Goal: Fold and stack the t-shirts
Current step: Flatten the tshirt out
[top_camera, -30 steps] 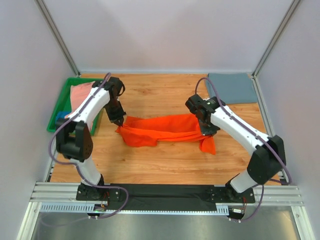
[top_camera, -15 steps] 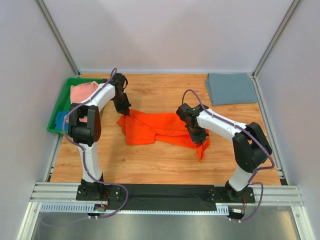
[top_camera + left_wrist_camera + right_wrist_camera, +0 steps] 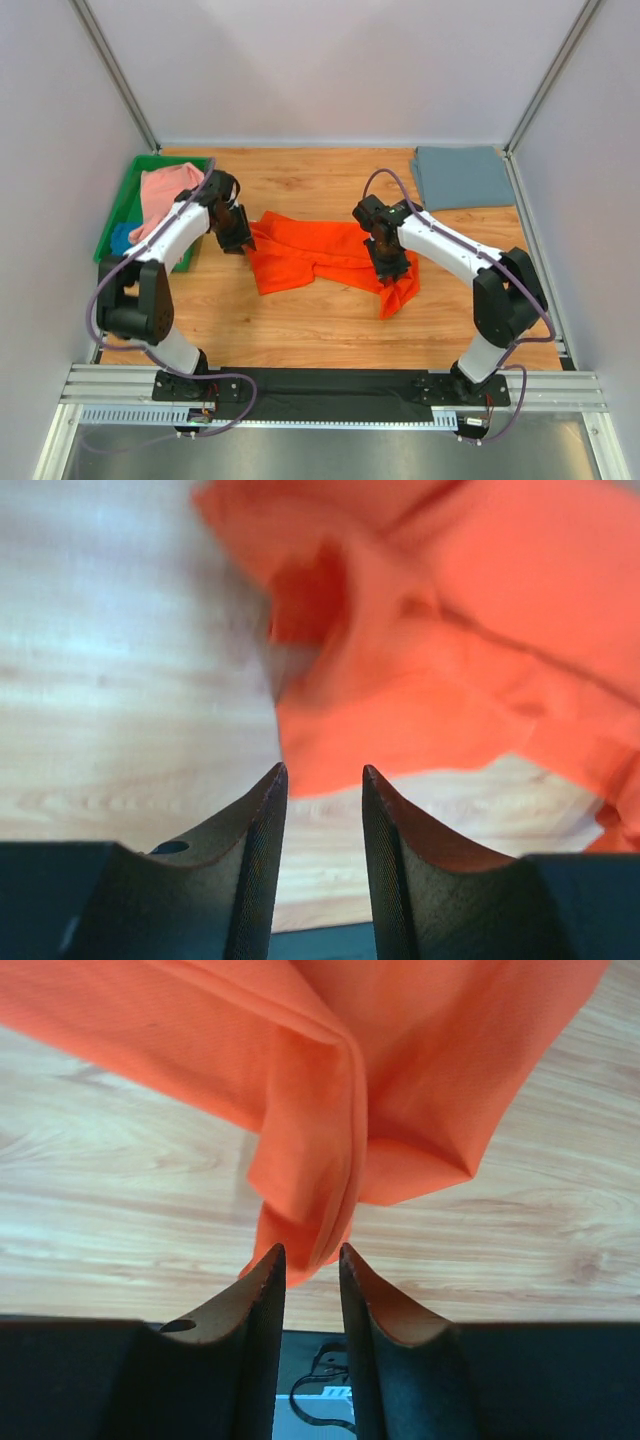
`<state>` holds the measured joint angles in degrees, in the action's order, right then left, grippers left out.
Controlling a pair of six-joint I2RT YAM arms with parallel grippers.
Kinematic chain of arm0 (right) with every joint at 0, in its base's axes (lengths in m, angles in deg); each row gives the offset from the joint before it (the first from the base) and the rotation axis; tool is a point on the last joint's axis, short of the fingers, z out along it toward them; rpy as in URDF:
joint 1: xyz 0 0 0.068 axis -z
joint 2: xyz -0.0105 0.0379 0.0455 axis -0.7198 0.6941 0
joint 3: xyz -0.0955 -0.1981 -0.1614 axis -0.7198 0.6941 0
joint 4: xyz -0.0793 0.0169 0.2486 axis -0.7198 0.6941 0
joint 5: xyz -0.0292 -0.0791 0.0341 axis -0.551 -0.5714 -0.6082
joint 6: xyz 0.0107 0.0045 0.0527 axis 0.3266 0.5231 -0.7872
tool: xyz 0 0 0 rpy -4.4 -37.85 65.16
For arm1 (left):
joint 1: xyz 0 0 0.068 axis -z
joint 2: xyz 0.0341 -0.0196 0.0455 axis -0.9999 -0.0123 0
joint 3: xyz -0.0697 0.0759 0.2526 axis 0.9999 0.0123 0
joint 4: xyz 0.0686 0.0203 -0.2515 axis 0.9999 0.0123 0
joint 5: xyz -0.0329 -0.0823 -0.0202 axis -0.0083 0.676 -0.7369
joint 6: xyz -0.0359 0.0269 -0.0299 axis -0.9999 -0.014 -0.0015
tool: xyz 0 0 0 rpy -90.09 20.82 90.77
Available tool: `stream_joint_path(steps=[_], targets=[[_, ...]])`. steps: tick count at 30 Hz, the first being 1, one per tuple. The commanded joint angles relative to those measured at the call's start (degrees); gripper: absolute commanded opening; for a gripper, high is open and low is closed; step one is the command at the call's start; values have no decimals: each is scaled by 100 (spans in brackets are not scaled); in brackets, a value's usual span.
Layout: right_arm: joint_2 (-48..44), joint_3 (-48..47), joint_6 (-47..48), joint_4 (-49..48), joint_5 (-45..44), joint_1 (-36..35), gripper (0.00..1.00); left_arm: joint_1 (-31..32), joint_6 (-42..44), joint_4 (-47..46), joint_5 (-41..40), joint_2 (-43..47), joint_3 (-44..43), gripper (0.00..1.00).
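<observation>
A bright orange t-shirt (image 3: 318, 252) lies crumpled across the middle of the wooden table. My left gripper (image 3: 240, 243) sits at its left edge, jaws open. In the left wrist view the orange cloth (image 3: 450, 630) lies just beyond the left gripper (image 3: 324, 775), with nothing between the fingers. My right gripper (image 3: 388, 268) hovers over the shirt's right end, jaws slightly open. A hanging fold of orange cloth (image 3: 400, 1060) ends right at the tips of the right gripper (image 3: 312, 1252). A slate grey-blue t-shirt (image 3: 462, 177) lies folded at the back right.
A green plastic tray (image 3: 115, 222) stands at the left edge of the table, holding a salmon pink shirt (image 3: 165, 190) and a bit of blue cloth (image 3: 122, 240). Grey walls close in the table on three sides.
Both grippers were shut on the orange shirt, holding it stretched; now both have opened and the shirt has slumped onto the table. The left gripper has barely moved sideways.
</observation>
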<state>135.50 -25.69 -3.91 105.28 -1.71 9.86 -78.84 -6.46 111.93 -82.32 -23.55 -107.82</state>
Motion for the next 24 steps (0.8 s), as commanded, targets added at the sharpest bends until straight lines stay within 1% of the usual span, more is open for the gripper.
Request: stream_joint_path(steps=[1, 2, 4, 6, 10, 15, 18, 21, 24], targets=[[-472, -245, -311, 118, 641, -3, 30, -18, -240, -803, 132, 894, 830, 43], [-516, -219, -425, 110, 703, -3, 32, -18, -310, -918, 167, 999, 1268, 43], [-656, -113, -505, 127, 826, 6, 33, -18, -390, -1129, 229, 1202, 1718, 43], [-797, 36, -584, 136, 818, 6, 33, -18, -574, -1174, 264, 1342, 1913, 43], [-1078, 352, -699, 145, 818, -20, 32, 35, -803, -1587, 510, 1545, 2413, 43], [-1307, 748, -980, 66, 818, -134, 31, 219, -1224, -1692, 616, 1282, 2590, 43], [-1456, 933, -1111, -4, 818, -126, 31, 509, -1452, -1710, 493, 1124, 2652, 42], [-1527, 986, -1130, 21, 809, -135, 31, 720, -1663, -1466, 125, 983, 2626, 41], [-1606, 959, -1112, 83, 722, -135, 32, 773, -1848, -1193, -201, 895, 2626, 40]])
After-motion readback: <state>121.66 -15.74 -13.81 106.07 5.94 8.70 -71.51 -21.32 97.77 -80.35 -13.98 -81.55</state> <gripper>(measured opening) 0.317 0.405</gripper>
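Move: The t-shirt's near left corner lies about 10 cm back, 3 cm right and 8 cm below the left hand. Its far left corner is 8 cm ahead and 5 cm right of the hand; the green bin stands some 20 cm to the hand's left and 7 cm farther out. The tip of the shirt's near right flap is roughly 5 cm back, 2 cm left and 7 cm below the right hand, with the table's near edge 14 cm straight back. The left hand heads for the shirt's near left corner with fingers staying open: first back towards the base, then down and finally a bit right, some 9 cm back and 6 cm down, ending low beside the corner; a touch can't be seen. The right hand, also still open, lifts about 3 cm, then draws back some 6 cm to stand high over the near right flap tip. ##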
